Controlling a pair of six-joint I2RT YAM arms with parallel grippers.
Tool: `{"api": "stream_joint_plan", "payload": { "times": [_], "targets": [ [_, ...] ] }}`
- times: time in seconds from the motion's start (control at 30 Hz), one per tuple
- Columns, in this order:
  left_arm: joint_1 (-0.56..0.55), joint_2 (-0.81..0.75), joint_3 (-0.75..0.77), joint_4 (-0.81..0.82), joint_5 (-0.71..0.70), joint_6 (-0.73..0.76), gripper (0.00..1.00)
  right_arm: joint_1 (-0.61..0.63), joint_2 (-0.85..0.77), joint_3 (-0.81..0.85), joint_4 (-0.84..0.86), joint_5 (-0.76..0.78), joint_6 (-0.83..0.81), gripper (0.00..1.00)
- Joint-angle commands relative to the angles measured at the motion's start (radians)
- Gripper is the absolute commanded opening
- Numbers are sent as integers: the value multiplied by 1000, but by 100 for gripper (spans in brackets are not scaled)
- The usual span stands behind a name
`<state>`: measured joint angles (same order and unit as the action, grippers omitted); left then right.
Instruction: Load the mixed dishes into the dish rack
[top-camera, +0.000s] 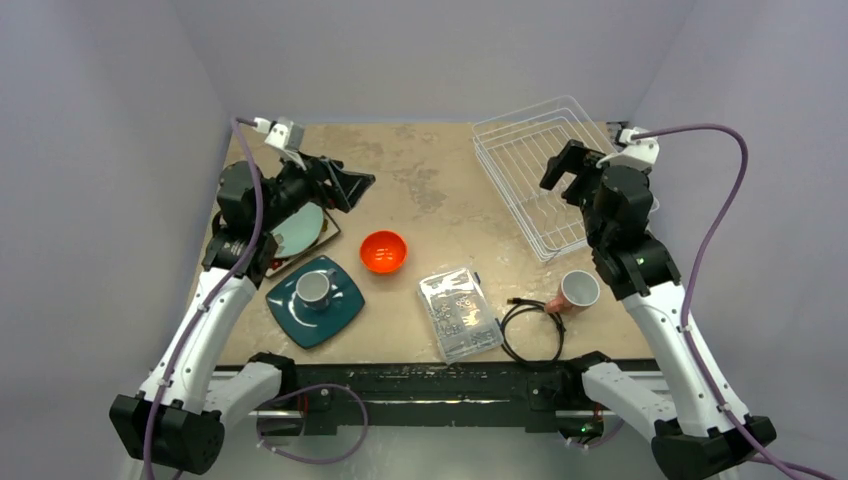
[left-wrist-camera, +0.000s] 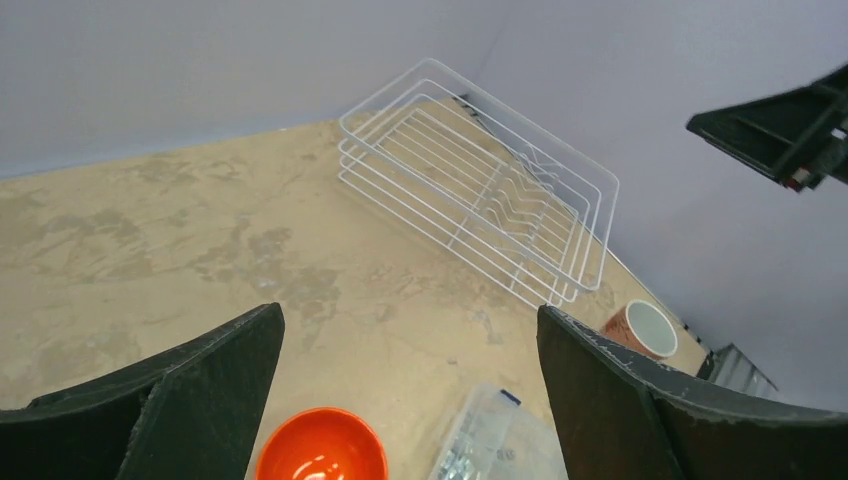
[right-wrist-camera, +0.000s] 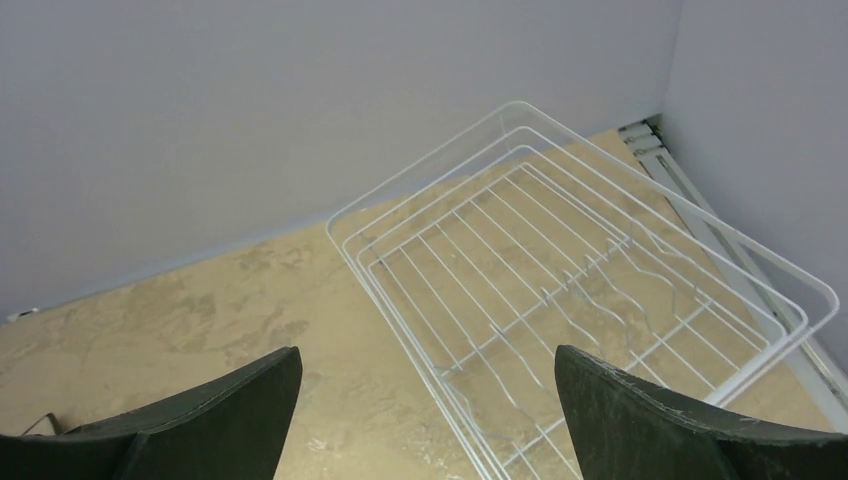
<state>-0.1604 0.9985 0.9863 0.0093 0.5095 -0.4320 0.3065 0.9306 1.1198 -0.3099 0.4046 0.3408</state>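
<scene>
The white wire dish rack stands empty at the back right; it also shows in the left wrist view and the right wrist view. The orange bowl sits mid-table. The small grey mug stands on the dark teal square plate. The pale green round plate lies on a square plate whose edge shows beneath it, partly hidden by my left arm. The pink cup stands upright at the right. My left gripper is open and empty above the back left. My right gripper is open and empty over the rack.
A clear plastic box of small parts lies at the front centre, with a coiled black cable beside it, next to the pink cup. Grey walls close in the table on three sides.
</scene>
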Motion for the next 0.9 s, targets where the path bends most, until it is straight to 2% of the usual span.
{"api": "stream_joint_plan", "payload": {
  "times": [0.0,0.3,0.53,0.73,0.87],
  "targets": [
    [-112,-10,50,-85,-36,97,96,-6,-20,10,-97,104,91,99],
    [-320,-4,82,-229,-184,222,96,-6,-88,-98,-257,-82,142,99],
    [-394,-11,93,-294,-277,274,96,-6,-137,-136,-451,141,313,99],
    [-418,10,116,-332,-285,294,96,-6,-243,-181,-647,302,584,99],
    [-424,26,132,-356,-283,298,96,-6,-296,-191,-750,360,719,92]
  ]
}}
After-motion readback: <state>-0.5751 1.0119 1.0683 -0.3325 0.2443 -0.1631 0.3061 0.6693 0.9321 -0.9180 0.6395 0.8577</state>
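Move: The right hand's pink mug lies about 14 cm back, 8 cm right and 31 cm below; the dish rack's middle is some 16 cm ahead and 9 cm right of this hand, and the cable coil sits roughly 8 cm nearer the base than the mug and 8 cm left of it. The left hand has the red bowl about 32 cm beneath, 2 cm back and 4 cm right, with the gray mug some 13 cm back and 12 cm left of the hand. The right hand, empty with fingers open, first drops beside the rack, then swings back and to the right towards the pink mug, some 12 cm down and 11 cm back in all, tipping its fingers down about 20 degrees and turning clockwise as much, still well above the mug's rim. The left hand, also open and empty, travels right, back and down above the red bowl, about 7 cm to the right, its left side rolling up some 20 degrees with a slight clockwise turn, and slows almost to a halt without touching anything. ##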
